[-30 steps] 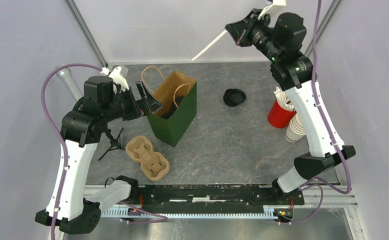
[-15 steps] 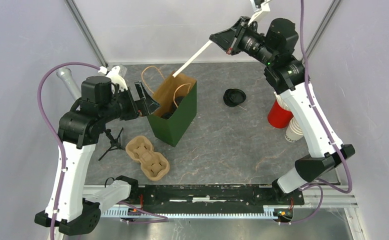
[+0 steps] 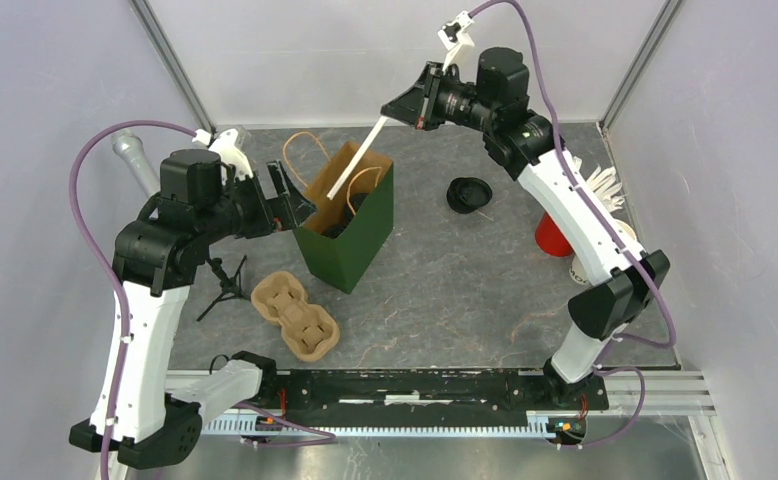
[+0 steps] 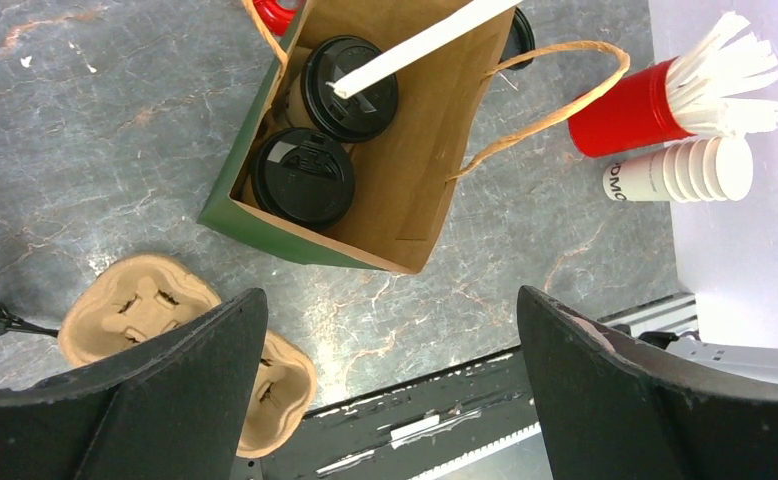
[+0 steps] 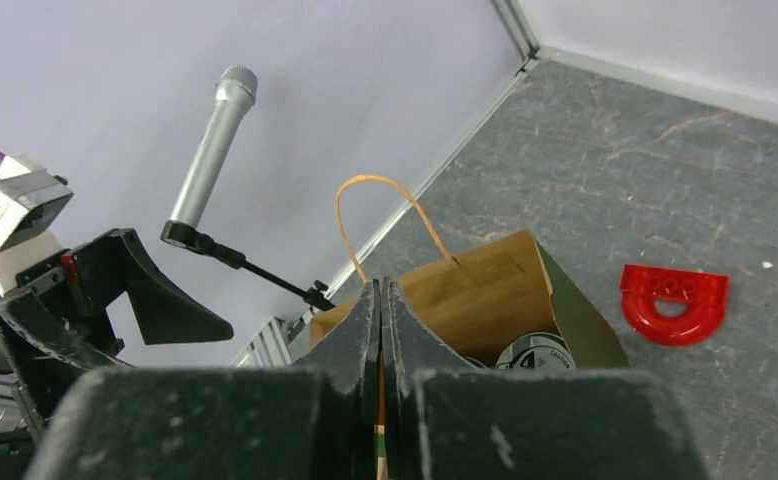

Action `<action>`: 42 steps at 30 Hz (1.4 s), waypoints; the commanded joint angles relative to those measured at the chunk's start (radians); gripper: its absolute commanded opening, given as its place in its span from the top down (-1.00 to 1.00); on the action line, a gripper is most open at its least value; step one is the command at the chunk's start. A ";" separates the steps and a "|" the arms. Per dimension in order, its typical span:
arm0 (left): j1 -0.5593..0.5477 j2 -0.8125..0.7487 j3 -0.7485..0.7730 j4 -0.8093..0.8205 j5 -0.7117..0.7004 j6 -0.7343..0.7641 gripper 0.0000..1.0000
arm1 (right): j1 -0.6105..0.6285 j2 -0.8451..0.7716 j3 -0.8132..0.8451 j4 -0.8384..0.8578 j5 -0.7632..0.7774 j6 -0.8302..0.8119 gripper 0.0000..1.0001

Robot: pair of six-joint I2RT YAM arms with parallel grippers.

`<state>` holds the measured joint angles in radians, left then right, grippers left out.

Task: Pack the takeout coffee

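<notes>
Two takeout coffee cups with black lids [image 4: 350,88] [image 4: 303,177] stand inside the green paper bag [image 3: 357,240], brown within [image 4: 420,170]. One lid [image 5: 535,352] shows in the right wrist view. My right gripper [image 3: 393,110] [image 5: 380,290] hovers above the bag's far side, shut on a long white stick [image 3: 360,155]. The stick slants down into the bag and its tip rests over the farther lid [image 4: 342,90]. My left gripper [image 3: 295,200] [image 4: 390,300] hangs wide open at the bag's left rim, holding nothing.
A tan pulp cup carrier [image 3: 295,315] lies in front of the bag. Loose black lids [image 3: 468,193] sit to its right. A red cup of white sticks [image 4: 630,108] and a stack of lidless cups [image 4: 680,172] stand at the right edge. A microphone [image 3: 135,160] leans at back left.
My right arm swung left and down from above the back wall, bringing the white stick's tip into the bag's mouth. The left arm barely moved.
</notes>
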<state>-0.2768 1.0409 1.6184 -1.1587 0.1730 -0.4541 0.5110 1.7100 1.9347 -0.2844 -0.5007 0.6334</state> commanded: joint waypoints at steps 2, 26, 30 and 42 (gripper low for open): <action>-0.001 -0.008 0.034 -0.008 -0.028 0.051 -1.00 | 0.018 0.061 0.027 0.010 -0.081 0.016 1.00; -0.001 0.023 0.067 -0.030 -0.044 0.077 -1.00 | 0.014 0.157 0.038 -0.007 -0.045 -0.004 0.33; -0.001 0.029 0.065 -0.028 -0.037 0.075 -1.00 | -0.049 0.077 -0.005 -0.038 0.012 -0.032 0.01; -0.001 0.029 0.043 -0.010 -0.036 0.056 -1.00 | -0.175 -0.195 -0.066 -0.449 0.533 -0.307 -0.18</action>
<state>-0.2768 1.0729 1.6489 -1.1839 0.1337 -0.4366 0.3290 1.6184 1.8416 -0.5011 -0.3046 0.4629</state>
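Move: The right hand, shut on one end of the white straw, has the bag holding two lidded cups about 10 cm to its left and 2 cm back, the bag's middle some 33 cm below. From this hand, the red piece lies about 16 cm farther out and 7 cm left, the black lids 14 cm farther out and 17 cm right, both some 43 cm below. From the open left hand, the bag is about 14 cm ahead, 6 cm right, 25 cm below. The right hand lowers the straw about 11 cm into the bag's open mouth while carrying it some 5 cm left, the fingers tipping down a little, and near the bottom it opens its fingers a bit over halfway and lets go of the straw. It then swings away from the bag to the right by roughly 16 cm, rising about 5 cm and edging forward, the wrist turning clockwise close to 30 degrees. ##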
